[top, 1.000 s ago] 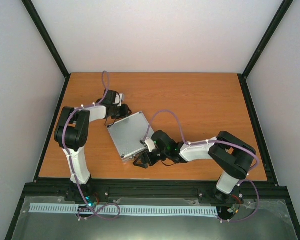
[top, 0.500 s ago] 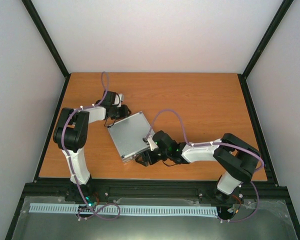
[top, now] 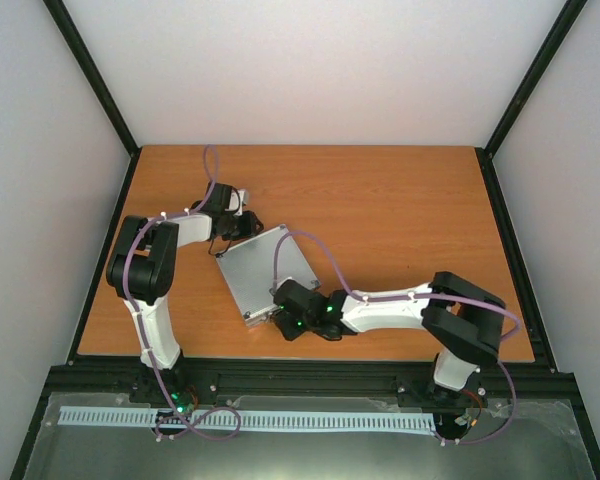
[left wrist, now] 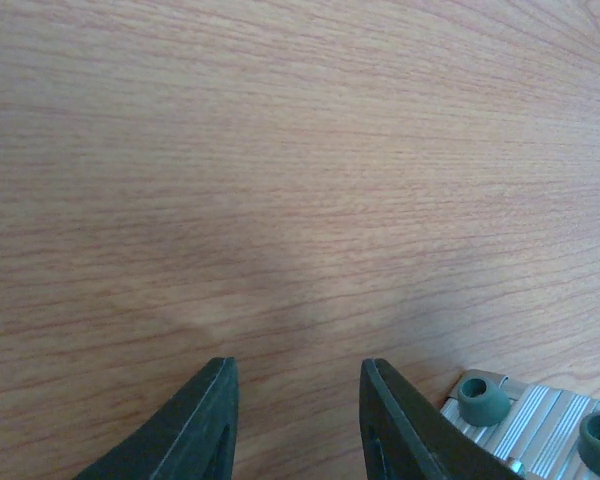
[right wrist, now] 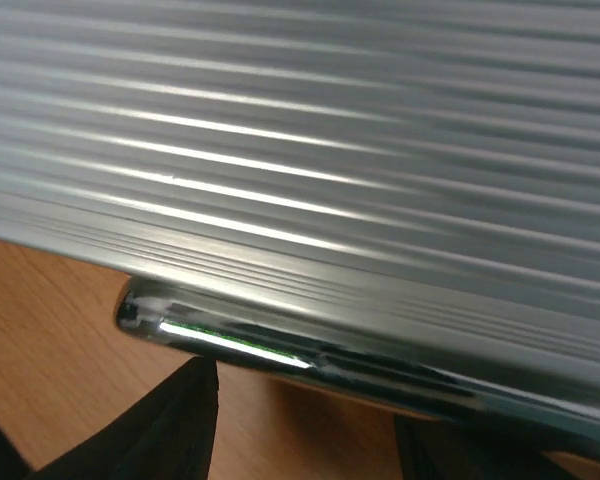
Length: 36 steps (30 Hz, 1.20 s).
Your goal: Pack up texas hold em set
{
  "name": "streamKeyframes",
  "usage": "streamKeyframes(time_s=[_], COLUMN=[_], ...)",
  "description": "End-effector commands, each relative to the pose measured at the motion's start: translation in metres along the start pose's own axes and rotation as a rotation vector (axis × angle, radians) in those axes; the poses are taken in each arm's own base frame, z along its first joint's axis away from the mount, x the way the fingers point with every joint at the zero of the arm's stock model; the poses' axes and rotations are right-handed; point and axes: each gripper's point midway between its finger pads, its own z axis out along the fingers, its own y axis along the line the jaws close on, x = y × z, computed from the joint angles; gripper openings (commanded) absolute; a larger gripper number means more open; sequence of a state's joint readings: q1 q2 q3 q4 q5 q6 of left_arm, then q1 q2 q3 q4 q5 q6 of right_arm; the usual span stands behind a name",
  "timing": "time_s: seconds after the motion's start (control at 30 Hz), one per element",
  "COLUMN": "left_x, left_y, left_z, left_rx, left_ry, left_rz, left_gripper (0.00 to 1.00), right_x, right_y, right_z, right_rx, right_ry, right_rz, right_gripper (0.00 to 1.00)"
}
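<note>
The texas hold em set shows as a ribbed silver case (top: pixel 265 268), lid closed, lying flat and turned at an angle on the wooden table. My left gripper (top: pixel 242 225) is at the case's far edge. In the left wrist view it (left wrist: pixel 298 400) is open over bare wood, with the case's corner and its green rubber feet (left wrist: pixel 485 398) just right of the right finger. My right gripper (top: pixel 280 322) is low at the case's near edge. Its dark fingers (right wrist: pixel 180 420) stand apart right below the case's shiny edge (right wrist: pixel 280 350), with only wood between them.
The wooden table (top: pixel 410 210) is bounded by black frame rails, with grey walls behind and to the sides. A white slotted cable duct (top: pixel 240 420) runs along the shelf below the arm bases.
The right wrist has turned, and its gripper is still at the case's near edge. The left arm and the case have not moved.
</note>
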<state>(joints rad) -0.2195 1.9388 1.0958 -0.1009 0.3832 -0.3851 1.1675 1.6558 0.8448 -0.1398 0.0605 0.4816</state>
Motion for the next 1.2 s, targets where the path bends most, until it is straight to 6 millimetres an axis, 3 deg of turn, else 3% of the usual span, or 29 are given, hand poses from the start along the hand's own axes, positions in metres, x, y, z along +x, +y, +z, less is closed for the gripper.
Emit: streamKeyframes(time_s=[0.0, 0.13, 0.37, 0.67, 1.07, 1.17], left_x=[0.033, 0.033, 0.036, 0.034, 0.035, 0.036], left_y=[0.006, 0.005, 0.007, 0.006, 0.006, 0.007], left_z=[0.003, 0.003, 0.005, 0.003, 0.003, 0.003], left_rx=[-0.016, -0.01, -0.01, -0.013, -0.014, -0.013], left_ry=[0.109, 0.111, 0.116, 0.11, 0.11, 0.111], left_rz=[-0.007, -0.008, -0.009, -0.004, -0.007, -0.009], left_gripper=[0.35, 0.35, 0.35, 0.35, 0.35, 0.35], right_x=[0.011, 0.02, 0.027, 0.037, 0.031, 0.026], right_y=[-0.012, -0.015, -0.027, -0.034, -0.042, -0.057], right_z=[0.013, 0.022, 0.02, 0.017, -0.01, -0.017], right_rx=[0.155, 0.184, 0.248, 0.267, 0.284, 0.36], right_ry=[0.044, 0.082, 0.097, 0.112, 0.048, 0.03], right_rz=[-0.037, -0.014, 0.01, 0.021, 0.02, 0.007], right_gripper=[0.48, 0.41, 0.42, 0.1, 0.09, 0.1])
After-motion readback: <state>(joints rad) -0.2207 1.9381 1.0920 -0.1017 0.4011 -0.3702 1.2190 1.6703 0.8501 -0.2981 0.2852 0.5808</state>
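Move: Close in front of the right fingertips lies the closed case's handle, its middle about 2 cm ahead and 2 cm to the right, roughly level with them. The case's middle lies some 13 cm ahead and 3 cm to the left of the right hand, at about the same height. From the left hand, waiting by the case's far end, the handle is about 22 cm back and 9 cm to the right. Sinking about 2.5 cm beside the handle, the right hand rolls some 10 degrees and shuts its half-open fingers almost fully, just under the chrome bar. It then draws about 3 cm to the right, along towards the handle's right-hand end, rising slightly; the closed tips stay close against the bar and seem to pull on it. ##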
